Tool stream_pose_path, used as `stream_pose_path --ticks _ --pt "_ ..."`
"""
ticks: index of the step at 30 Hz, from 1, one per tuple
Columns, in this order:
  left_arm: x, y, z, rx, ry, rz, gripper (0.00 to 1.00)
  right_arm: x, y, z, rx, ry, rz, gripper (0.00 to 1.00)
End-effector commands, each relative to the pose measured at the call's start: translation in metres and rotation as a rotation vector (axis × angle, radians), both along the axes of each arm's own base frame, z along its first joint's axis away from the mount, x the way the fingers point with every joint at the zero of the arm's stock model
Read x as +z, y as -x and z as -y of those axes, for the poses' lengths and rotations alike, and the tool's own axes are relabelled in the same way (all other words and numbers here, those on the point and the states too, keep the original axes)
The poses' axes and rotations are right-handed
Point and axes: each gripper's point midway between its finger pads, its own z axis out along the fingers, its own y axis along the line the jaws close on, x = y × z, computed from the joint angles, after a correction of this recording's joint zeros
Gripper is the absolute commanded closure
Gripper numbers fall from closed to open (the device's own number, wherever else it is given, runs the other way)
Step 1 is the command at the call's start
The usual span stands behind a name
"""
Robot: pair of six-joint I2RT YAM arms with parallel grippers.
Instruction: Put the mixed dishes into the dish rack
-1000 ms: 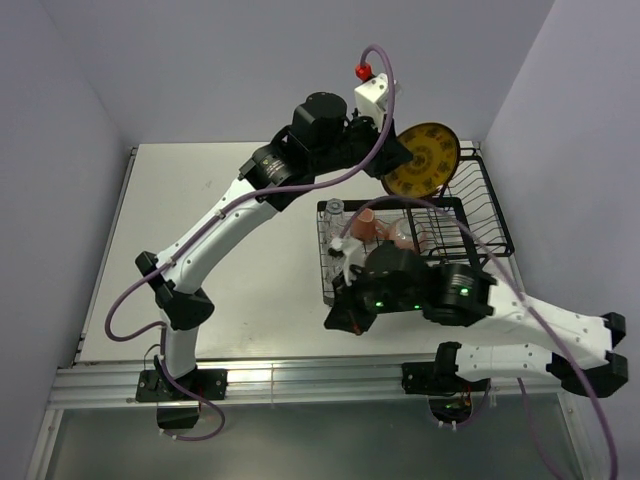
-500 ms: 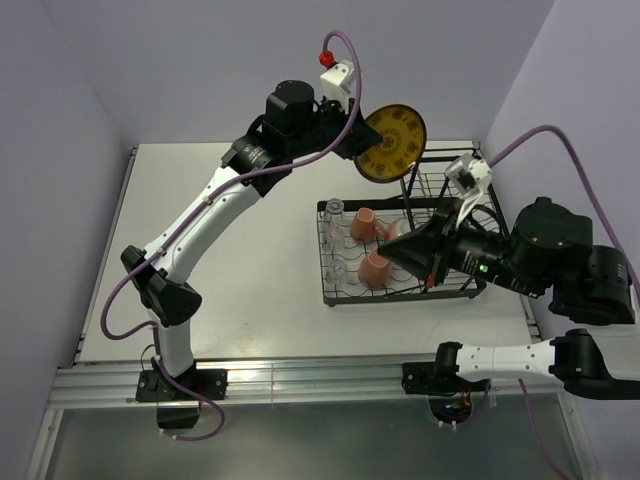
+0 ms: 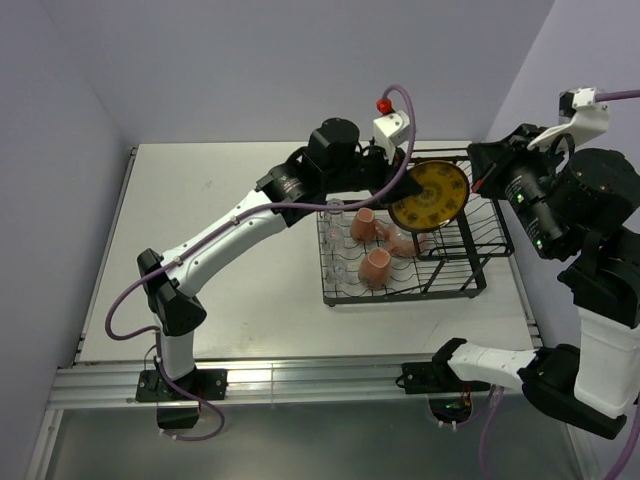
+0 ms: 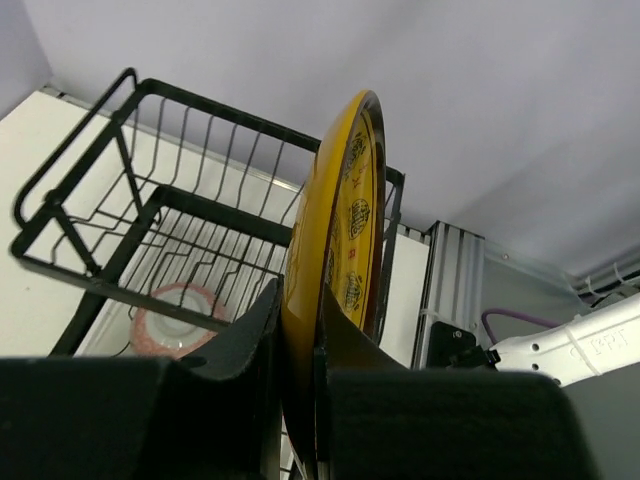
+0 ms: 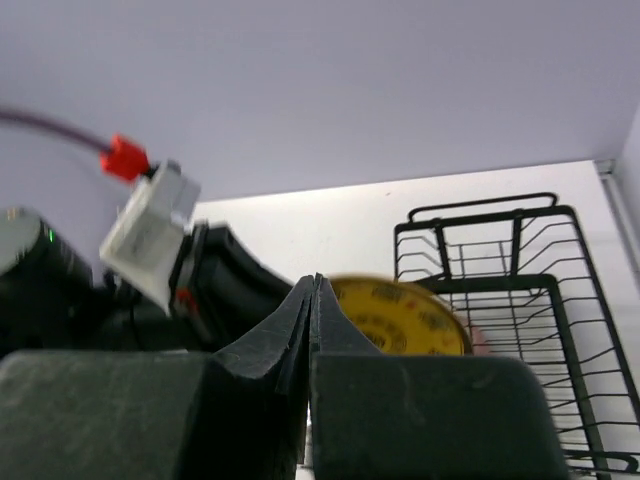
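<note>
My left gripper [image 3: 403, 186] is shut on the rim of the yellow dark-patterned plate [image 3: 431, 195], which it holds upright on edge over the dish rack [image 3: 470, 252]. In the left wrist view the plate [image 4: 345, 225] rises between my fingers [image 4: 255, 330] above the taller basket section [image 4: 150, 195]. Two salmon-pink mugs [image 3: 363, 224] [image 3: 376, 268], a pink bowl [image 3: 406, 241] and three clear glasses [image 3: 335, 210] sit in the low tray. My right gripper [image 3: 480, 168] is shut and empty, raised high at the right. Its view shows the plate [image 5: 405, 318] beyond its tips [image 5: 313, 285].
The white table [image 3: 220, 230] lies left of the rack. Grey walls close in behind and on both sides. The left arm's purple cable [image 3: 398, 130] loops above the plate. The right arm's body [image 3: 590, 210] towers at the right edge of the table.
The left arm has carried the plate down and to the right, over the rack's taller section. The right arm has swung up and away from the rack to the far right.
</note>
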Motion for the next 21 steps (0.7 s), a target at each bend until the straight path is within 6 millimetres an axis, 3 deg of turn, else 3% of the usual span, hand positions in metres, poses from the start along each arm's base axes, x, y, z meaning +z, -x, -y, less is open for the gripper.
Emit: stream_pose_path --ticks 1,5,8,21 --pt "0.019 -0.002 0.0 0.02 0.045 0.124 1.0 0.01 -0.009 0.02 -0.111 -0.01 0.013 1.0" --pt "0.019 -0.003 0.003 0.09 0.032 0.192 1.0 0.01 -0.013 0.051 -0.269 -0.049 0.011 1.0" --pt "0.015 0.001 0.011 0.119 0.023 0.256 1.0 0.004 -0.014 0.062 -0.327 -0.053 0.001 1.0" --pt "0.014 -0.003 0.039 0.148 0.02 0.417 1.0 0.005 0.0 0.075 -0.342 -0.092 0.02 1.0"
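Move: The left hand grips the plate by its rim; the right-hand part of the dish rack lies about 16 cm to its right, 9 cm ahead and some 27 cm below. Some 34 cm below are the overturned bowl, 9 cm ahead and 6 cm to the right, and the near mug almost directly underneath. From the empty right hand that part of the rack is 14 cm ahead, 8 cm right and 39 cm below; the plate is 7 cm ahead, 2 cm left, 14 cm below. Keeping its pinch on the plate's rim, the left hand sinks about 4 cm while easing some 3.5 cm right towards the right-hand part of the rack, then comes back up 1.5 cm, its wrist rolling nearly 20 degrees mostly about the fingers' line so that the forward side lifts. The right hand, shut and empty, backs off to the right by about 7 cm, swinging some 20 degrees clockwise away from the plate and staying at nearly the same height, then slows almost to rest. ##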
